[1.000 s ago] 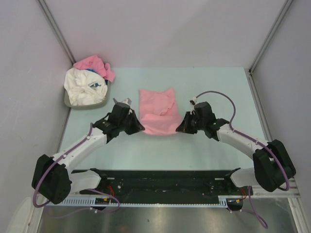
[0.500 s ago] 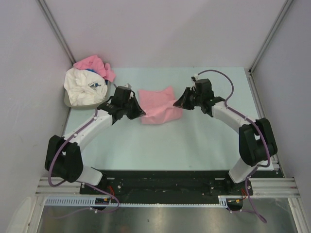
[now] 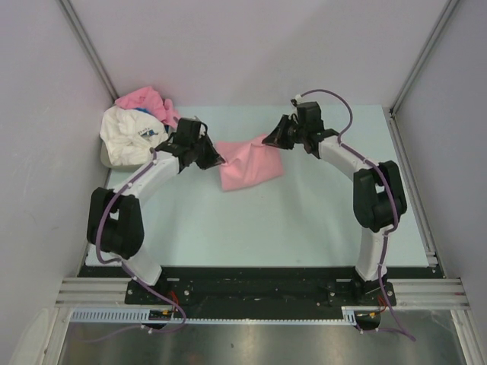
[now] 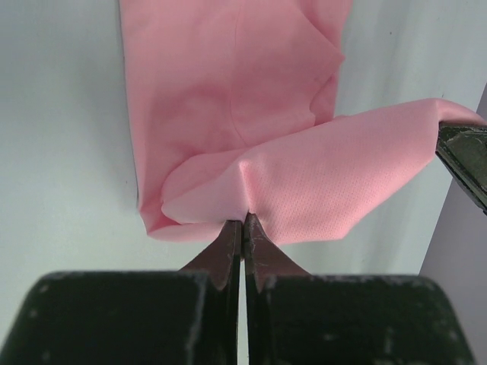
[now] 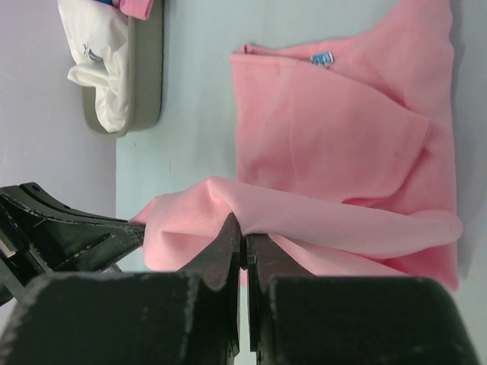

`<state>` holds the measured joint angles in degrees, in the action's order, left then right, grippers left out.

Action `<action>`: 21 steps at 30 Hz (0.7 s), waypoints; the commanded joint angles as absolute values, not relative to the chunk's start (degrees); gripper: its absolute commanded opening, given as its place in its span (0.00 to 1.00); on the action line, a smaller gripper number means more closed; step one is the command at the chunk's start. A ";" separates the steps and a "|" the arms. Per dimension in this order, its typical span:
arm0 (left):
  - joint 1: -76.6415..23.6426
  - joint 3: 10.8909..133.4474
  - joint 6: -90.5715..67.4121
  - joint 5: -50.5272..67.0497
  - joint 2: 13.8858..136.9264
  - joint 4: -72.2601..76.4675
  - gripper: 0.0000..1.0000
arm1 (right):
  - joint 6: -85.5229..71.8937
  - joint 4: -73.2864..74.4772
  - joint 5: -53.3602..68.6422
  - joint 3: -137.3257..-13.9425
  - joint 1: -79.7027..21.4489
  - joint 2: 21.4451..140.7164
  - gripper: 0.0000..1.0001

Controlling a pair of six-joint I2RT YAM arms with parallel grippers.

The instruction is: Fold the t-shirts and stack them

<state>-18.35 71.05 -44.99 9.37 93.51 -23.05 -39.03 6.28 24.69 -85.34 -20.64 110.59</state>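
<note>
A light-pink t-shirt (image 3: 247, 164) lies partly folded in the middle of the table, its near edge lifted and carried over the rest. My left gripper (image 3: 219, 159) is shut on that edge's left corner (image 4: 243, 204). My right gripper (image 3: 268, 141) is shut on the right corner (image 5: 242, 228). In the right wrist view the pink t-shirt (image 5: 342, 144) shows a small blue neck label (image 5: 323, 58). A white t-shirt (image 3: 133, 135) with a blue print and another pink t-shirt (image 3: 144, 99) sit heaped in a tray at the far left.
The grey tray (image 3: 103, 157) stands at the table's far-left corner, close to my left arm. Pale walls with metal posts (image 3: 421, 53) close in the table on three sides. A black rail (image 3: 251, 285) runs along the near edge.
Both grippers have moved away from the bases toward the far side, carrying the shirt's near edge over the rest of the shirt. The shirt's visible outline has grown shorter.
</note>
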 commanded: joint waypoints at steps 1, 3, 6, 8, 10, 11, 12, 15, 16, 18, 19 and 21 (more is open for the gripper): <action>-16.44 76.71 -44.74 11.07 96.67 -21.88 0.00 | -39.38 7.64 26.10 -93.15 -20.48 114.86 0.00; -15.65 78.48 -44.21 11.07 99.04 -22.41 0.00 | -39.29 8.26 25.93 -96.32 -20.39 117.32 0.00; -14.51 81.82 -43.42 11.25 102.81 -23.29 0.00 | -39.29 8.96 25.84 -100.36 -20.04 120.58 0.00; -13.72 84.45 -42.81 11.08 104.93 -23.38 0.00 | -39.46 9.05 25.93 -102.82 -19.60 123.03 0.00; -12.66 87.35 -42.19 11.16 108.18 -23.73 0.00 | -39.81 8.88 26.10 -104.41 -18.99 124.97 0.00; -12.31 88.23 -42.10 11.42 109.32 -23.82 0.00 | -39.99 8.79 26.71 -105.98 -18.46 126.72 0.00; -11.96 89.98 -42.10 11.69 111.51 -23.91 0.00 | -40.25 8.79 26.98 -106.95 -18.28 127.96 0.00; -11.25 92.45 -41.84 11.60 115.38 -23.99 0.33 | -39.99 9.84 27.16 -111.87 -17.75 132.61 0.31; -10.81 93.16 -42.01 11.17 116.27 -24.26 0.52 | -39.73 11.32 26.81 -113.45 -17.75 133.84 0.66; -10.46 95.87 -42.19 8.27 117.86 -26.27 1.00 | -38.32 12.91 25.76 -118.70 -17.32 137.61 0.91; -9.85 96.58 -42.36 7.74 118.47 -26.63 1.00 | -37.89 13.70 25.14 -119.78 -16.88 138.42 0.99; -9.49 98.25 -42.28 3.98 117.60 -27.68 1.00 | -36.57 13.54 22.77 -120.41 -15.83 137.82 1.00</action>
<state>-10.70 92.92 -42.54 9.39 118.52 -25.32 -38.98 11.73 25.65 -115.52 -17.32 137.21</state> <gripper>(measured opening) 0.988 0.978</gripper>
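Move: Both hands still pinch the lifted hem of the pink t-shirt. From the left hand, the shirt's far-left corner lies about 11 cm ahead, 2 cm left and 13 below; the laundry basket stands some 10 cm ahead and 29 left, about 9 below. From the right hand, the far-right corner is about 8 cm ahead, 2 cm right and 15 below, the near fold roughly 9 cm back and 4 left, equally low. Both hands carry the hem about 11 cm forward, sinking 6 towards the shirt's far edge, then open wide. ##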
